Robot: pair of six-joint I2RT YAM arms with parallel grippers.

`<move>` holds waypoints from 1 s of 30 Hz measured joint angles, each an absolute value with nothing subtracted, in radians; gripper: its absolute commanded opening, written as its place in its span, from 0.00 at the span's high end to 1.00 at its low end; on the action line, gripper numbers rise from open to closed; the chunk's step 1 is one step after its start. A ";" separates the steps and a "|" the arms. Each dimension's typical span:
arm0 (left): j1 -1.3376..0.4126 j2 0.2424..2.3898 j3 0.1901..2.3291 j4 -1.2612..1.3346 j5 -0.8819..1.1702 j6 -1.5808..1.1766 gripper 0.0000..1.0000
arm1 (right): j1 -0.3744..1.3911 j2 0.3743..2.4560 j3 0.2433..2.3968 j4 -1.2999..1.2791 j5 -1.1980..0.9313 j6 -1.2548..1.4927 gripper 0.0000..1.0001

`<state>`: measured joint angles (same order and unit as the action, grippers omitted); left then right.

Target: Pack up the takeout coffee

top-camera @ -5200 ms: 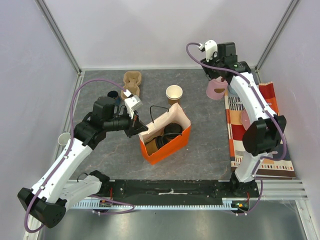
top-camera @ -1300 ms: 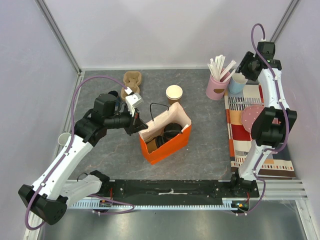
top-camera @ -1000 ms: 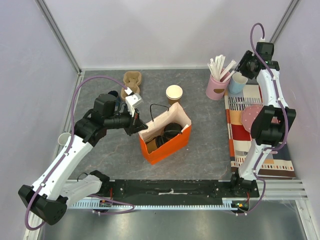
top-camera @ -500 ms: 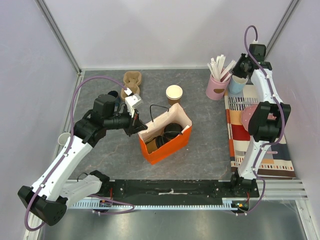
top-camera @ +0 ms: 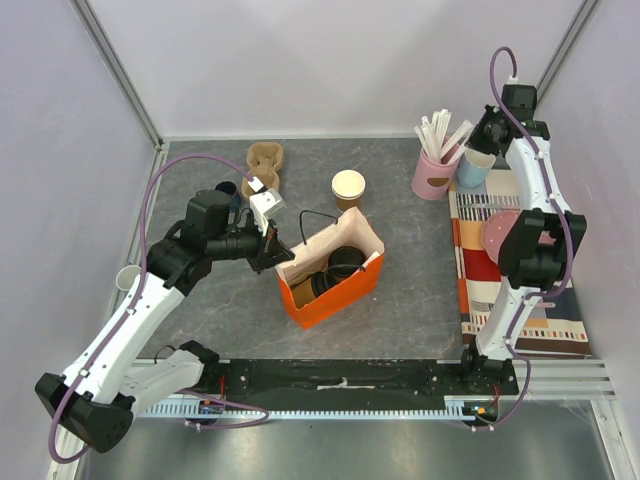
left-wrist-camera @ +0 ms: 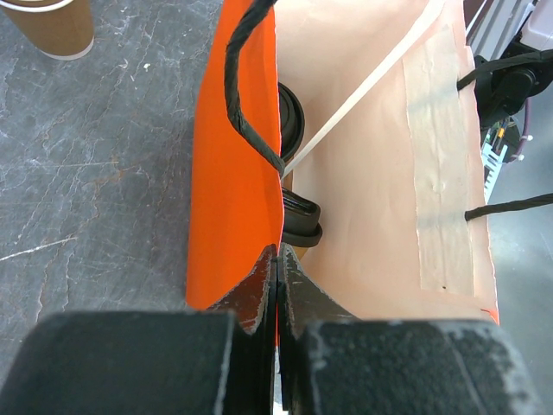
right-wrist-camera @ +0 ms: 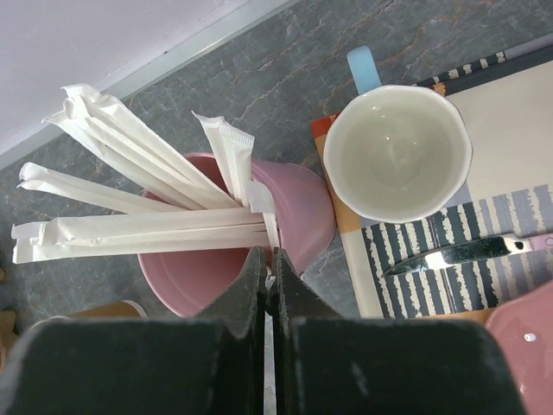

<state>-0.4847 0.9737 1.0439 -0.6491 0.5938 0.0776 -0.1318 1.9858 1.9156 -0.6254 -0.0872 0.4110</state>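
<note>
An orange paper bag (top-camera: 330, 285) stands mid-table with its mouth open. My left gripper (top-camera: 275, 250) is shut on the bag's back left edge, holding that wall. Inside the bag lie brown kraft cups with black lids (left-wrist-camera: 302, 220) on them. One brown kraft cup (top-camera: 348, 187) of the takeout coffee stands lidless behind the bag, also at the corner of the left wrist view (left-wrist-camera: 52, 22). My right gripper (right-wrist-camera: 269, 255) is shut on a paper-wrapped straw (right-wrist-camera: 259, 203) in the pink cup (right-wrist-camera: 233, 251).
A light blue cup (right-wrist-camera: 397, 151) stands next to the pink cup (top-camera: 434, 178) on a striped mat (top-camera: 510, 300), with a knife (right-wrist-camera: 458, 252) and a pink plate (top-camera: 500, 235). A cardboard cup carrier (top-camera: 265, 160) and a dark blue mug (top-camera: 226, 190) sit at the back left.
My right gripper has moved over the pink cup and closed on a wrapped straw. The left gripper has kept its hold on the bag without moving.
</note>
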 measured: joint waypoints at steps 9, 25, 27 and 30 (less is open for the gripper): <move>-0.485 0.976 1.044 -0.648 0.594 0.077 0.98 | -0.131 1.912 1.947 -0.687 -0.074 0.342 1.00; -0.485 0.982 1.044 -0.640 0.593 0.077 0.98 | -0.135 1.523 2.066 -0.648 -0.255 0.278 1.00; -0.485 0.982 1.044 -0.639 0.592 0.077 0.98 | -0.140 1.481 2.061 -0.602 -0.424 0.327 1.00; -0.485 0.986 1.044 -0.634 0.590 0.077 0.98 | -0.141 1.411 1.976 -0.438 -0.668 0.481 1.00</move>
<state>-0.4847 0.9863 1.0439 -0.6338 0.5896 0.0769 -0.1413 1.4113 1.9762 -0.4381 -0.6678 0.4808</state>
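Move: The right hand already has a wrapped straw pinched above the pink straw cup. The orange bag it goes to stands about 34 cm back and 31 cm left, its middle some 8 cm lower. The straw cup is roughly 4 cm left, level in reach, and the blue mug 6 cm right and 1 cm farther out, both about 13 cm below. From the left hand, shut on the bag's rim, the bag's middle is 10 cm right, level in reach, 9 cm down. Right hand, still pinching the straw, lifts it some 33 cm, draws back 17 cm, swings left, tilting fingers up. ##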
